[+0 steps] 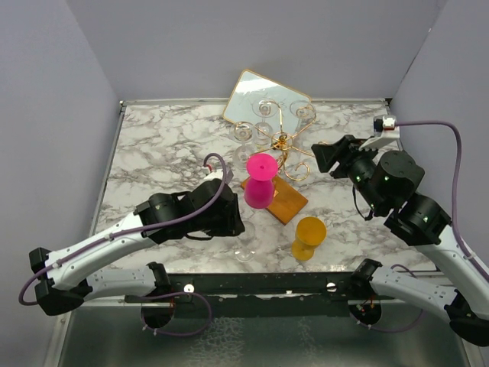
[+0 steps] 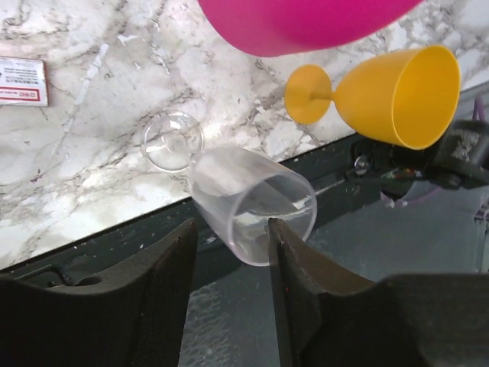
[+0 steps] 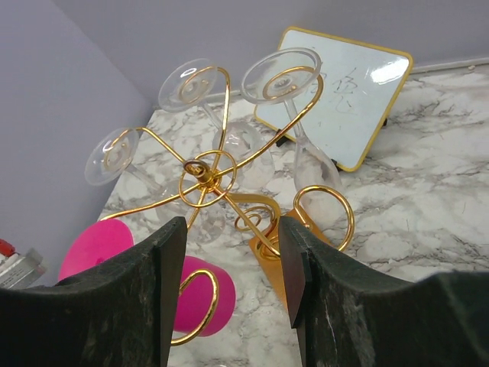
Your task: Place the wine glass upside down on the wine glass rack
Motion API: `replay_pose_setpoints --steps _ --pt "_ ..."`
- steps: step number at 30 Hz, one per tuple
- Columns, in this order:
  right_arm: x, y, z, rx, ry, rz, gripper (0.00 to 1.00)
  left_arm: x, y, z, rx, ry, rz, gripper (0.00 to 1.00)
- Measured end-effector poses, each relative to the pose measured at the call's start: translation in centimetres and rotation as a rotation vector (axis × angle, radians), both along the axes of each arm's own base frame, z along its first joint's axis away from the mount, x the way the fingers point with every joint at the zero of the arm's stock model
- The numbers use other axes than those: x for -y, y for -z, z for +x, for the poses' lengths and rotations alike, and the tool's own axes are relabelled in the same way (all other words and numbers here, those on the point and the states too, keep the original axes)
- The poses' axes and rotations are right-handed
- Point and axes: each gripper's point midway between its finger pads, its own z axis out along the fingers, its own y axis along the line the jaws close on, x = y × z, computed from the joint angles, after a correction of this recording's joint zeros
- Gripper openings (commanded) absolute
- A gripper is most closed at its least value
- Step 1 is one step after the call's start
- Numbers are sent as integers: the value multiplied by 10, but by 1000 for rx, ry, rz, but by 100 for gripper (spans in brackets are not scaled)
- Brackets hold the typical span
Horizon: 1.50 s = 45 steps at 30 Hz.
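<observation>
A clear wine glass (image 1: 246, 241) stands upright near the table's front edge. In the left wrist view its bowl (image 2: 252, 202) opens toward the camera, with its foot (image 2: 172, 140) behind. My left gripper (image 2: 233, 229) is open, one finger on each side of the bowl's rim. The right finger (image 2: 302, 283) is at the rim and the left finger (image 2: 164, 283) stands a little off it. The wine glass rack (image 1: 283, 144), gold wire on an orange-brown base (image 1: 289, 202), holds three clear glasses upside down (image 3: 279, 75). My right gripper (image 3: 233, 229) hangs open and empty just right of the rack (image 3: 205, 172).
A pink goblet (image 1: 260, 183) hangs upside down from the rack, just behind the left gripper (image 1: 238, 223). A yellow goblet (image 1: 308, 235) stands at the front right. A gold-framed whiteboard (image 1: 263, 92) leans at the back. The table's front rail (image 2: 114, 241) runs in front of the clear glass.
</observation>
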Motion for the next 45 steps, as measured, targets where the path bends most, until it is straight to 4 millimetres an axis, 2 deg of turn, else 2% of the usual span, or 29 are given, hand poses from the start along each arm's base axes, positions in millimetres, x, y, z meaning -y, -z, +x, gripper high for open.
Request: replay_pose_setpoints --steps 9,20,24,29,31,35,41,45 --pt "6 -6 1 30 25 0 51 0 11 11 9 -65 52 31" --pt "14 2 -1 27 54 4 51 2 12 9 4 -42 85 18" --pt "15 4 -2 23 56 13 51 0 13 8 5 -35 101 12" --pt "15 8 -2 12 58 24 51 -7 13 8 18 -30 131 1" --pt "14 9 -2 7 58 31 50 -9 13 8 19 -29 143 0" --pt "14 9 -2 3 59 46 49 -21 6 14 59 -48 188 0" --pt "13 4 -2 13 60 70 49 -41 -13 29 153 -109 241 0" --pt "13 2 -2 16 60 78 49 -66 -40 43 252 -193 293 0"
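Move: Roughly 3 cm to the left hand's right, with its middle some 8 cm below, stands the clear wine glass, its rim close to the open fingers. The pink glass hangs on the rack about 8 cm ahead, 7 cm right and 4 cm higher; the small box lies 10 cm ahead and 9 cm left, 17 cm down; the orange glass stands level, 19 cm right, 10 cm down. From the right hand the clear glass lies about 12 cm back, 18 cm left and 23 cm lower. Easing about 1 cm forward and down, the left hand brings its half-open fingers astride the near-left wall of the clear glass's rim, one inside the bowl, and shuts them to pinch it. Keeping that pinch, it then carries the glass left, up and forward, some 5 cm each way, towards the space above the small box, as the fingers swing to point more forward and less to the right. ##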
